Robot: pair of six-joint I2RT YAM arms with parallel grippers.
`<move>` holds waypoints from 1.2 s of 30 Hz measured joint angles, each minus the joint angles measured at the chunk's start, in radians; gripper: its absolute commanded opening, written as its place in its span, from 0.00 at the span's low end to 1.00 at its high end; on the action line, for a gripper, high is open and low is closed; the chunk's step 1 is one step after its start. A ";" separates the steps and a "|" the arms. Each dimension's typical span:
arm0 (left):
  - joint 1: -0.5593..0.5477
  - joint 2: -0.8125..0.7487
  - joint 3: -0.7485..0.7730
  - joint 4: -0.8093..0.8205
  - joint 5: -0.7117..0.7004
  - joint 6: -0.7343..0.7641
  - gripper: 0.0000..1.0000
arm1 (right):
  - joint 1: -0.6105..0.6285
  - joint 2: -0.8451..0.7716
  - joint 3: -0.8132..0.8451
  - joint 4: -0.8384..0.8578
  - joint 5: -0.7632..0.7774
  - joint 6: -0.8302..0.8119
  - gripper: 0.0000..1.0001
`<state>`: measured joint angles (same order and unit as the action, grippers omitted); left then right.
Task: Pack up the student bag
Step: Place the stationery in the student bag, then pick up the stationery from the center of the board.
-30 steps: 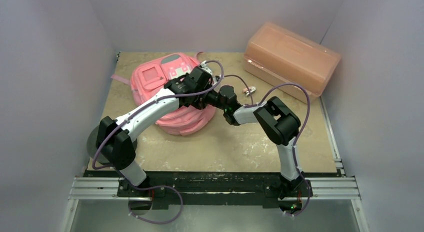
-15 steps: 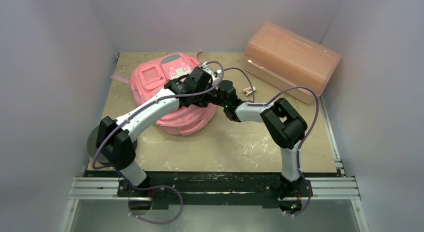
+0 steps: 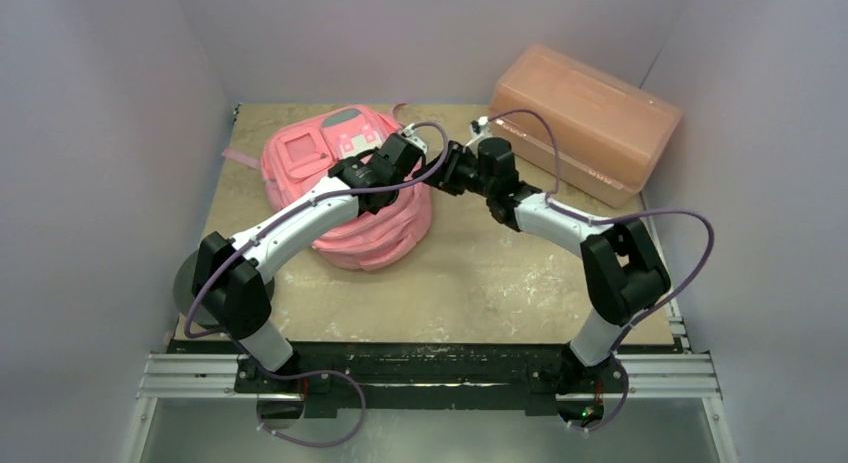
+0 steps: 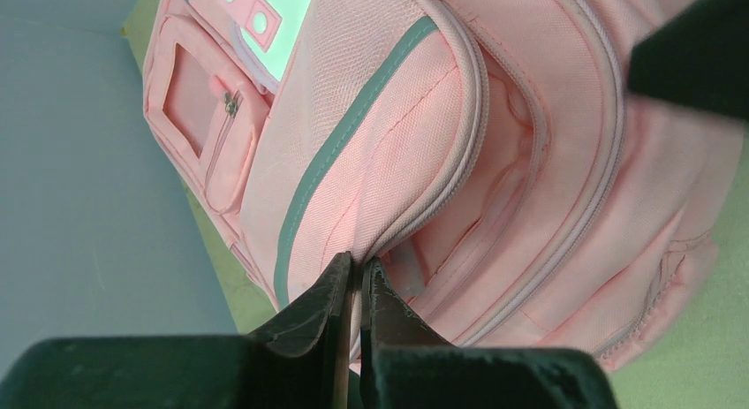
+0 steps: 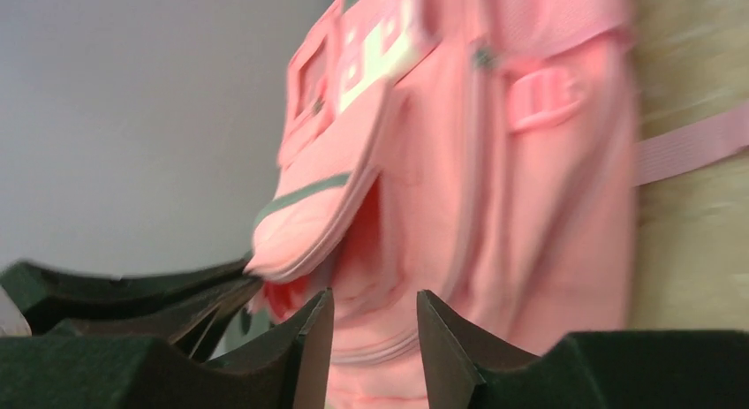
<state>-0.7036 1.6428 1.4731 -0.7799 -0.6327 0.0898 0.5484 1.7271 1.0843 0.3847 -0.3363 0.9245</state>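
The pink student bag point(image 3: 320, 163) lies on the tan table, front pockets and grey-and-white patch up. My left gripper point(image 3: 408, 173) is at its right side, shut on the zippered edge of the bag's flap point(image 4: 415, 100) and holding it off the layer below. In the left wrist view the jaws point(image 4: 356, 266) pinch that edge tight. My right gripper point(image 3: 440, 175) hovers just right of the bag, open, nothing between its fingers point(image 5: 374, 312). It faces the gap under the lifted flap point(image 5: 309, 215). The left gripper's fingers point(image 5: 132, 294) show at the left of the right wrist view.
A rigid translucent orange-pink box point(image 3: 585, 113) stands at the back right, just behind the right arm. Bare tabletop point(image 3: 480, 273) stretches in front of the bag. Grey walls close in the left, back and right sides. A pink strap point(image 3: 240, 159) trails left of the bag.
The right arm has swung from the bag's front right round to its right side, toward the back, its jaws narrowing somewhat. The left gripper has kept its hold on the flap.
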 measured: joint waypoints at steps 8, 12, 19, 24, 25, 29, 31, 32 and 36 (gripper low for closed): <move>0.000 0.000 0.000 0.000 0.001 0.000 0.00 | -0.190 -0.016 0.119 -0.386 0.263 -0.114 0.67; 0.000 0.000 0.000 0.000 0.002 0.000 0.00 | -0.206 0.029 0.193 -0.563 0.444 -0.087 0.77; 0.000 0.001 0.000 -0.002 0.005 0.000 0.00 | -0.203 0.128 0.215 -0.708 0.613 -0.027 0.91; 0.000 0.001 0.000 -0.003 0.007 0.000 0.00 | -0.226 0.185 0.234 -0.747 0.634 0.013 0.93; 0.000 0.001 0.000 -0.003 0.008 0.000 0.00 | -0.233 0.196 0.245 -0.753 0.634 0.020 0.93; 0.000 0.001 0.000 -0.005 0.011 0.000 0.00 | -0.255 0.237 0.313 -0.769 0.637 0.038 0.93; 0.000 0.000 0.000 -0.006 0.014 0.000 0.00 | -0.263 0.266 0.369 -0.782 0.643 0.048 0.93; 0.000 0.001 0.000 -0.006 0.014 0.000 0.00 | -0.266 0.274 0.381 -0.782 0.644 0.051 0.93; 0.000 0.001 0.000 -0.007 0.021 -0.001 0.00 | -0.269 0.336 0.478 -0.815 0.661 0.067 0.91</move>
<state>-0.7036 1.6436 1.4731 -0.7872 -0.6121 0.0891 0.2794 2.0636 1.5627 -0.4301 0.3248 0.9916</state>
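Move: The stapler lies on the table about 22 cm to the right hand's right, 14 cm ahead and 16 cm below. The peach box's middle is some 19 cm right of the stapler and 8 cm beyond it; the student bag's middle is roughly 13 cm left of the right hand, 10 cm ahead and 12 cm lower. From the left hand, still pinching the bag's flap, the stapler is about 19 cm right, 5 cm ahead and 17 cm below. The right hand sweeps about 22 cm right, down and forward towards the stapler, opening wide and tipping down. ##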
